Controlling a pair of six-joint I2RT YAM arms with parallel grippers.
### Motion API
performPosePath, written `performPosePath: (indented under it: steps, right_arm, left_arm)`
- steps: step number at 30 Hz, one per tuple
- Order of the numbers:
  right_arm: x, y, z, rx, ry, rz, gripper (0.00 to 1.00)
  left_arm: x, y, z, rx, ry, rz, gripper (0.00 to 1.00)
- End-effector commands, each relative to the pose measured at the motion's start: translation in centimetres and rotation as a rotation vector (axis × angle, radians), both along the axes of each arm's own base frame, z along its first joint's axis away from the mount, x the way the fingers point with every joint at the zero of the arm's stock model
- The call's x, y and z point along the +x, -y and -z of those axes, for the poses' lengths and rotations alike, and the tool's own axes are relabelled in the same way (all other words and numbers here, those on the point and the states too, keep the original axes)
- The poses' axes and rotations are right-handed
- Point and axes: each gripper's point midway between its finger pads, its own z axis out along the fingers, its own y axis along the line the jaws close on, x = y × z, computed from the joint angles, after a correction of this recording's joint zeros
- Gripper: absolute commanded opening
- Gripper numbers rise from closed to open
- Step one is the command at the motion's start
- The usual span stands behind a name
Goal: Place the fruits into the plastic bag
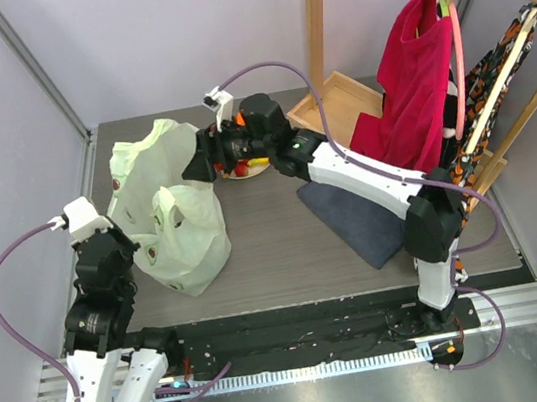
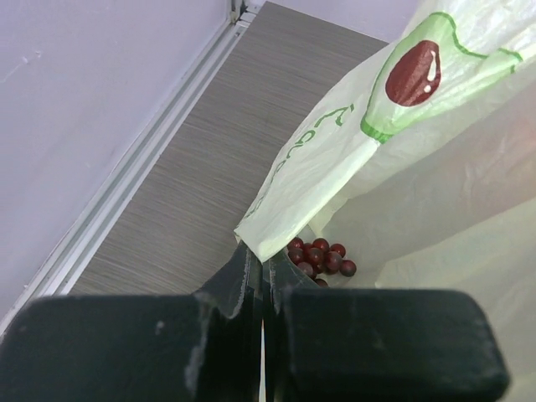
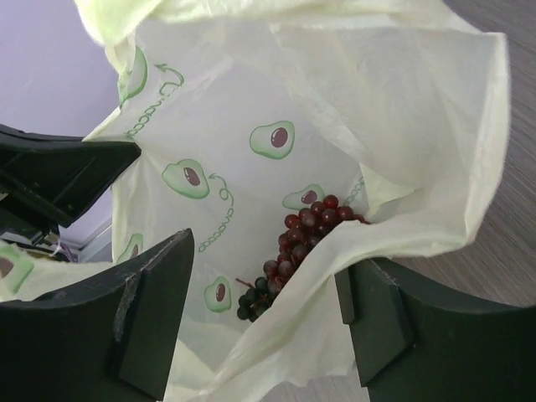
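The pale green plastic bag (image 1: 170, 216) with avocado prints stands at the left of the table, its mouth held open. My left gripper (image 2: 264, 255) is shut on the bag's near edge, seen from above at the bag's left side (image 1: 142, 245). My right gripper (image 3: 264, 310) hangs open over the bag's mouth (image 1: 198, 166), with nothing between its fingers. A dark purple grape bunch (image 3: 306, 234) lies inside the bag (image 3: 234, 126) and also shows past the left fingers (image 2: 320, 255). Other fruits (image 1: 243, 168), red and yellow, sit behind the right wrist, partly hidden.
A dark blue cloth (image 1: 356, 213) lies right of centre. A wooden tray (image 1: 334, 100) sits at the back. A red cloth (image 1: 412, 78) and a patterned cloth (image 1: 489, 87) hang from a wooden rack on the right. Grey walls close in on the left and back.
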Motion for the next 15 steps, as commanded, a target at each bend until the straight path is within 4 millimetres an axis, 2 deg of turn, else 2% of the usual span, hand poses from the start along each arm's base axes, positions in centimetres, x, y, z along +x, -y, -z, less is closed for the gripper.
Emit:
performPosePath:
  steps: [1,2,3,4,6,7,11,15]
  right_arm:
    - [-0.1,4.1,-6.8,0.092,0.150,0.080,0.75]
    - [0.1,4.7,-7.0,0.094,0.161,0.098,0.75]
    - [0.8,5.7,-6.3,0.080,0.153,0.128,0.75]
    - [0.7,6.7,-7.2,0.091,0.170,0.156,0.75]
    - [1.9,8.4,-6.3,0.071,0.161,0.207,0.76]
    - [2.4,9.3,-6.4,0.070,0.165,0.239,0.76]
    - [4.8,11.9,-4.2,0.035,0.124,0.333,0.76]
    - [8.4,14.2,-1.3,-0.028,0.077,0.473,0.76]
  left_arm:
    - [0.2,-0.8,-1.3,0.018,0.055,-0.043,0.00]
    - [0.1,-0.9,-1.3,0.020,0.054,-0.045,0.00]
    - [0.1,-0.9,-1.3,0.019,0.055,-0.045,0.00]
    - [0.1,-0.9,-1.2,0.019,0.055,-0.046,0.00]
    - [0.1,-0.9,-1.3,0.016,0.060,-0.045,0.00]
    - [0.1,-0.9,-1.3,0.018,0.056,-0.043,0.00]
    - [0.2,-0.7,-1.3,0.014,0.058,-0.035,0.00]
    - [0.5,-0.1,-1.0,0.008,0.054,-0.005,0.00]
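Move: From the right hand at the bag's mouth, the fruit plate lies some 15 cm ahead, 7 cm to the right and 28 cm below; the red fruits are about 14 cm ahead and 4 cm right, the banana 15 cm ahead and 14 cm right, the orange 24 cm ahead and 9 cm right. The plastic bag's middle is about 10 cm left, 2 cm back and 15 cm down. From the left hand, the plate lies roughly 25 cm ahead and 25 cm right. Leaving the bag's mouth with its fingers already open and empty, the right hand swings about 12 cm to the right and, increasingly, 5 cm forward towards the fruit plate. It rises some 4 cm, then starts to sink, while the wrist turns about 20 degrees clockwise; the fingers stay open. The left hand keeps its shut grip on the bag's edge and holds still. ##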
